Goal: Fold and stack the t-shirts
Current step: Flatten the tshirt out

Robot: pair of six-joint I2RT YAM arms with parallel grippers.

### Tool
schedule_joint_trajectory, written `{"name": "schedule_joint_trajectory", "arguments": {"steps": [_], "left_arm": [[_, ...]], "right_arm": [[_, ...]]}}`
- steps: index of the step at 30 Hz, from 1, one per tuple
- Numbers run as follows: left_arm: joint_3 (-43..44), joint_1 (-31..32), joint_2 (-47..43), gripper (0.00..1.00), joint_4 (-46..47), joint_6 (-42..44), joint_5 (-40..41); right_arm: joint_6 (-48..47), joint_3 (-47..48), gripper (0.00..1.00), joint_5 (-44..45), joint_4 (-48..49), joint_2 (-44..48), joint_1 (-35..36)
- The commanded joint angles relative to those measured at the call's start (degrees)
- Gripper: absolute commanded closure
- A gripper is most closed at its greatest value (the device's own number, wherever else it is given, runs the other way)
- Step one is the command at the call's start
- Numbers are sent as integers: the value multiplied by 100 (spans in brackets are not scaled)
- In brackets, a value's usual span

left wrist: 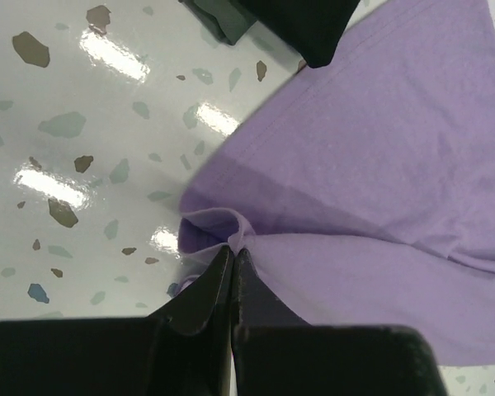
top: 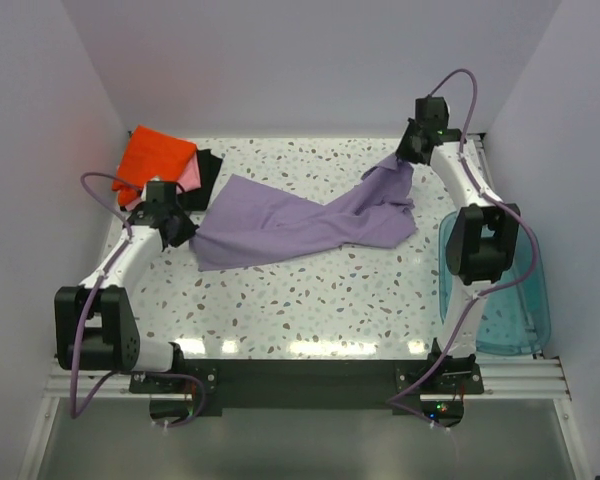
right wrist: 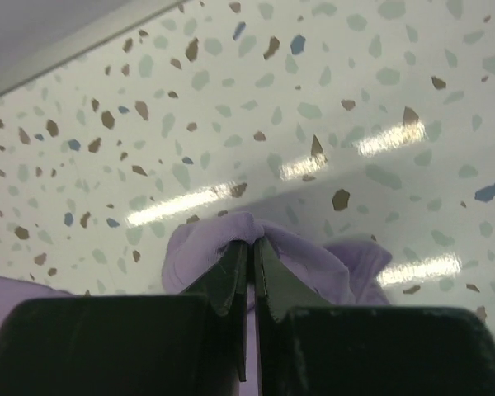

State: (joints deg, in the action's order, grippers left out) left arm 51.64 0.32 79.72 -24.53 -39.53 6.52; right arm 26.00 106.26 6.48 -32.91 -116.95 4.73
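Observation:
The lavender t-shirt (top: pixel 300 222) is stretched across the table between both arms. My left gripper (top: pixel 185 232) is shut on the shirt's left edge, where a small fold of lavender cloth (left wrist: pixel 231 227) bunches at the fingertips (left wrist: pixel 233 252). At the back right my right gripper (top: pixel 408 150) is shut on the other end and holds it off the table; the purple cloth (right wrist: pixel 256 227) wraps over its tips (right wrist: pixel 253 243). Folded orange (top: pixel 155 155), pink (top: pixel 190 175) and black (top: pixel 208 170) t-shirts lie stacked at the back left.
A translucent teal bin (top: pixel 510 290) stands at the table's right edge beside the right arm. White walls close in the table at the back and sides. The black folded shirt (left wrist: pixel 309 25) lies just beyond the lavender cloth in the left wrist view.

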Motion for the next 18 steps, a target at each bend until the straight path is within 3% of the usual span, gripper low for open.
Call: {"name": "schedule_joint_trajectory", "arguments": {"steps": [1,5,9,11,12,13,15,17,18], "left_arm": [[13,-216,-308,100,142,243,-90],[-127,-234,-484,100,124,323,-134],[-321,-243,-432,100,221,314,-169],[-382,-234,-405,100,273,288,-239],[-409,-243,-361,100,335,262,-265],[-409,-243,-335,100,353,261,-283],[-374,-243,-230,100,379,244,-371],[-321,-243,-177,100,388,244,-450],[-304,-243,-168,100,397,244,-468]], "right_arm": [[143,413,100,143,952,356,-16],[-51,316,100,266,1611,673,-16],[-288,904,100,283,1577,262,-16],[-323,1308,95,258,1420,-11,-16],[-358,1597,90,179,1192,-421,-16],[-385,2226,65,126,616,-626,-16],[-342,2740,36,186,-29,-934,-16],[-271,2472,19,397,-374,-770,-7],[-175,2192,18,467,-383,-603,-16]]}}
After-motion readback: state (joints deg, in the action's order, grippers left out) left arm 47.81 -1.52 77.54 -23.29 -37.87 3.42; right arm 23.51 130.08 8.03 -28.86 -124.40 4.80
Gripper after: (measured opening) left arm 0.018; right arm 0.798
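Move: The purple t-shirt's middle lies about 27 cm right of the left hand and 2 cm farther out, some 5 cm lower. From the left hand, the orange shirt is about 16 cm ahead and 12 cm left, the black shirt 14 cm ahead and 1 cm left. The right hand, pinching the far right corner, has that middle 17 cm back, 24 cm left and 12 cm below; the teal bin is 33 cm back and 29 cm right. The purple t-shirt's far right corner is swung up and away by the right hand, which rises about 12 cm and reaches some 7 cm forward towards the table's far edge, tipping its fingers up about 20 degrees and opening wide late in the swing to let go. The left hand keeps its pinch on the near left part, almost in place, easing back and slightly down after a tiny rise. ##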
